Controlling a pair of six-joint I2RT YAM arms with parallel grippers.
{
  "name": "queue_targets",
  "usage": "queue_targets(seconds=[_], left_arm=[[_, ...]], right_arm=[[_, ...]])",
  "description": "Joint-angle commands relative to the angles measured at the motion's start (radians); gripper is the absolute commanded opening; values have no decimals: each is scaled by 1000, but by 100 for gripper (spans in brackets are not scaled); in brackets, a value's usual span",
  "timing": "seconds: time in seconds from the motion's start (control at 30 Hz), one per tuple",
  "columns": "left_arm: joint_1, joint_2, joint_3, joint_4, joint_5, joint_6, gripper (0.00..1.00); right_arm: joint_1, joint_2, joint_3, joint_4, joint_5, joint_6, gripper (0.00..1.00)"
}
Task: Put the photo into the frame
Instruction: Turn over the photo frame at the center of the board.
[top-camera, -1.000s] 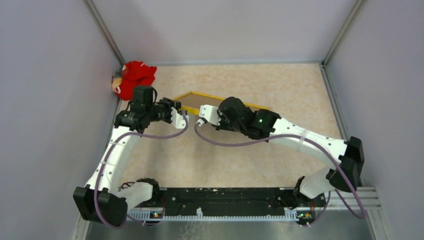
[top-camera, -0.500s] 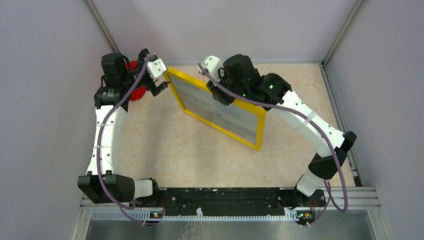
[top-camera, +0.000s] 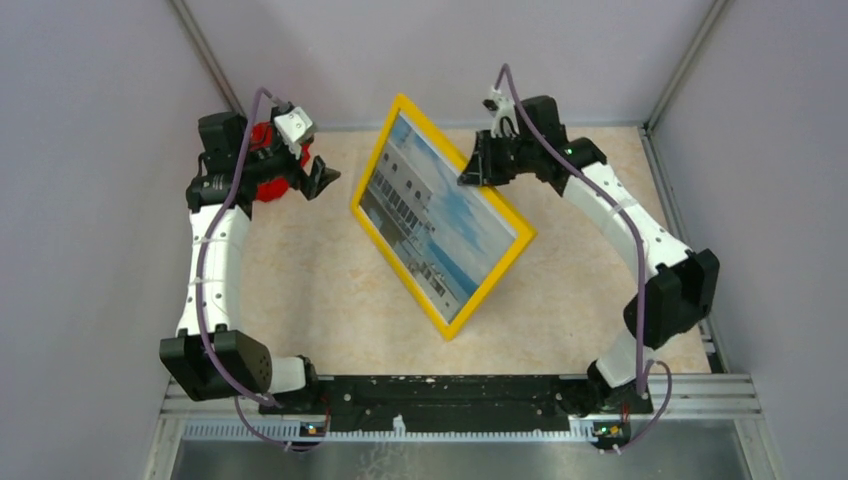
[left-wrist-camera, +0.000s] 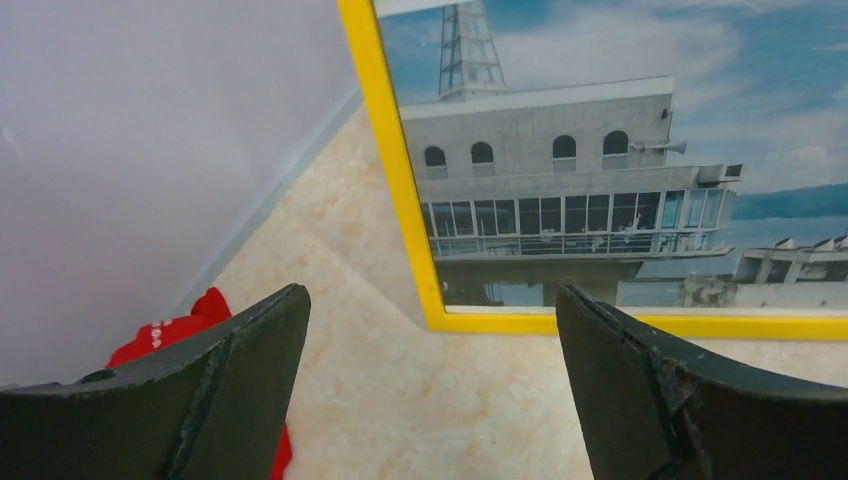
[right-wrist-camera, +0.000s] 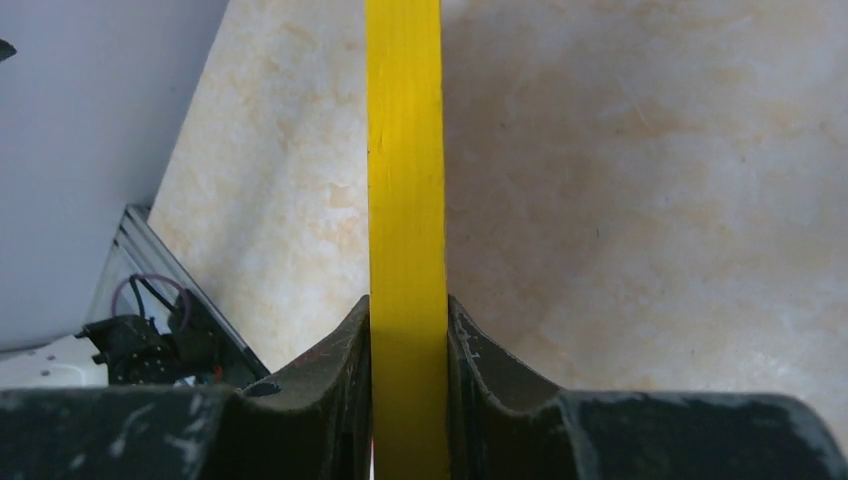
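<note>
The yellow frame (top-camera: 395, 120) is held up off the table, tilted, its front toward the camera. The photo (top-camera: 430, 215) of a white building under blue sky sits inside it. My right gripper (top-camera: 468, 176) is shut on the frame's upper right edge; the right wrist view shows that yellow edge (right-wrist-camera: 405, 200) clamped between both fingers. My left gripper (top-camera: 322, 177) is open and empty, left of the frame, apart from it. In the left wrist view the frame's corner (left-wrist-camera: 420, 260) and the photo (left-wrist-camera: 560, 170) lie ahead of my left gripper (left-wrist-camera: 430, 340).
A red soft toy (top-camera: 268, 160) lies at the back left corner, behind my left gripper; it also shows in the left wrist view (left-wrist-camera: 170, 330). Grey walls close the left, back and right sides. The beige tabletop (top-camera: 330, 290) runs under the frame.
My right gripper has lifted the frame off the table and turned it front-up, then swung it higher and to the right. My left gripper has let go and drawn back to the left.
</note>
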Motion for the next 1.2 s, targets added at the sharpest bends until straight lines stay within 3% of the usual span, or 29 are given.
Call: queue_targets(seconds=[0.0,0.2,0.47,0.6,0.7,1.0,1.03,1.07,1.1,1.17], left_arm=[[14,56,41,-67,8,-43,99],[22,119,16,-95,-35,-72,99],[23,129,-140,-21,-86,-116,99],[22,155,-173,-25,-60,-115,99],[22,186,-173,-49,-47,-97,99],[24,232,-179,-97,-46,-57,99],[25,234,-181,-93,-45,-57,99],[24,236,-180,-92,-44,-58,99],[25,238,-180,-90,-44,-60,99],[24,240,-181,-86,-40,-65,99]], right_arm=[[-89,-189,-281,340,-65,215,0],[-199,-347,-653,542,-9,314,0],[-209,-472,-1143,893,183,501,0],[-209,-451,-1281,1072,256,535,0],[-209,-392,-1291,1115,295,481,0],[-208,-294,-1314,1167,350,433,34],[-209,-296,-1319,1167,365,429,52],[-209,-299,-1322,1165,377,418,91],[-208,-303,-1323,1162,388,408,98],[-209,-316,-1310,1127,409,383,99]])
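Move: From the right gripper, which grips the framed photo near the middle of its raised long edge, the bare spot at the board's centre lies about 3 cm back, 2 cm left and 23 cm below. The frame slants down to the left: its middle is some 8 cm left, 3 cm back and 11 cm below, and its low long edge 17 cm left, 6 cm back and 22 cm below. From the left gripper the central spot is about 30 cm right, 4 cm back and 29 cm down. Lower the right gripper about 20 cm with the frame edge still pinched, swinging right some 13 cm and turning roughly 40 degrees clockwise, easing back and then slightly forward, to lay the frame down at the board's centre. At the very end open the fingers wide to let go of the edge. Sink the empty, open left gripper about 17 cm beside the frame's left side, tipping its fingers down. ##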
